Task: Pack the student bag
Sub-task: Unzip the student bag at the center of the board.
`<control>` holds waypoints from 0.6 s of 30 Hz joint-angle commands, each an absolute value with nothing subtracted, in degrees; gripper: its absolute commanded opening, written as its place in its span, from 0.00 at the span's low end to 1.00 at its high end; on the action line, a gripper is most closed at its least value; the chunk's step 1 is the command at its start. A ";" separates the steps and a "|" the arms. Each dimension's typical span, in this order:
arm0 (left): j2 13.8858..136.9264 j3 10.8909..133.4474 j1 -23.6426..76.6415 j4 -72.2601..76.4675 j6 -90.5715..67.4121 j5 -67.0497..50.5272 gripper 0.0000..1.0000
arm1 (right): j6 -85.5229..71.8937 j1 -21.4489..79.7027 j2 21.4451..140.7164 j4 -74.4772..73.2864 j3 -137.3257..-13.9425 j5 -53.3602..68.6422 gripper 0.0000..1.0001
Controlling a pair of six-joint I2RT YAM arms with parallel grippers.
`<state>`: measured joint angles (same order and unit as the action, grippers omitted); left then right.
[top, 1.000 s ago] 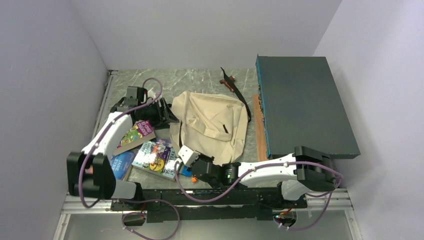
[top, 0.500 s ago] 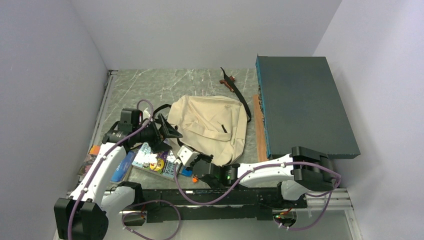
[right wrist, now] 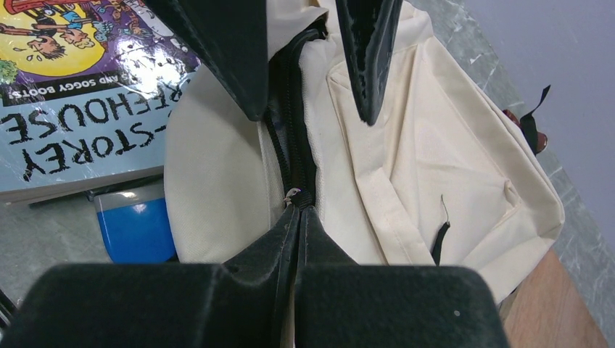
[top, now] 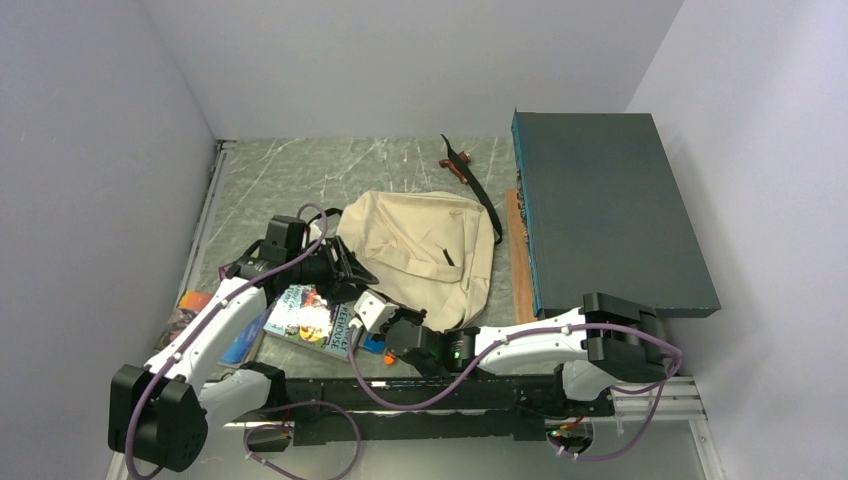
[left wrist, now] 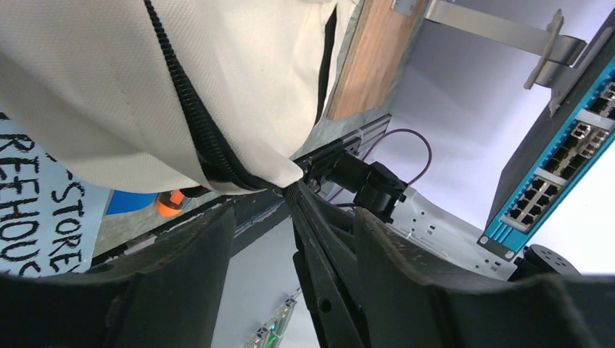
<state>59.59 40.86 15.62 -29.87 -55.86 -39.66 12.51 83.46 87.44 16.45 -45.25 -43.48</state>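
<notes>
The student bag (top: pixel 425 245), beige canvas with black straps, lies flat mid-table. Its black zip (right wrist: pixel 289 123) runs along the near left edge. My right gripper (right wrist: pixel 299 206) is shut, its tips pinching the end of that zip (left wrist: pixel 290 187) at the bag's near corner (top: pixel 378 308). My left gripper (top: pixel 350 270) is open and points at the same corner. Its two fingers (right wrist: pixel 217 51) stand either side of the zip without touching it, and the right gripper's tips show between them in the left wrist view (left wrist: pixel 294 217).
A "Storey Treehouse" book (top: pixel 310 318) lies left of the bag's corner, with a blue book (top: pixel 245 340) and another book (top: pixel 188 305) further left. A small orange thing (top: pixel 372 345) sits by the right gripper. A big teal box (top: pixel 610 210) and wooden board (top: pixel 518 260) flank the right.
My left arm has swung from the bag's far left side down to its near corner, beside the right gripper. The bag's left edge shifted slightly. The right gripper kept its hold.
</notes>
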 commanded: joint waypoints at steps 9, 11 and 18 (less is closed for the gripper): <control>68.70 49.20 17.45 -27.32 -48.42 -30.70 0.18 | 11.43 84.57 84.79 11.47 -47.70 -42.36 0.00; 71.59 52.26 17.28 -28.62 -46.08 -30.71 0.00 | 11.31 84.97 85.14 8.39 -47.98 -41.71 0.00; 73.31 60.58 13.36 -29.90 -39.64 -27.70 0.00 | 13.07 87.35 89.34 -5.49 -48.49 -40.69 0.00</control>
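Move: The near stretch of the opened zip's bag-front edge lies just beyond the left fingers, about 3 cm ahead, 1 cm to the right and 2 cm below. From that hand, the treehouse book is some 11 cm left and 3 cm back, and the blue case about 8 cm back and 1 cm right, both roughly 11 cm lower. The right hand already holds the zip pull; from it the edge is some 4 cm ahead, 3 cm left and 1 cm up. The zip's bag-front edge is caught by the left fingers, which shut from well open as the hand dips about 1 cm and goes forward, then rises again; it travels some 6.5 cm forward in all, drawing the cloth away from the right hand and tilting about 10 degrees. The right hand keeps its pinch on the pull and eases down about 2 cm, back and slightly right, rolling its left side down some 10 degrees. ##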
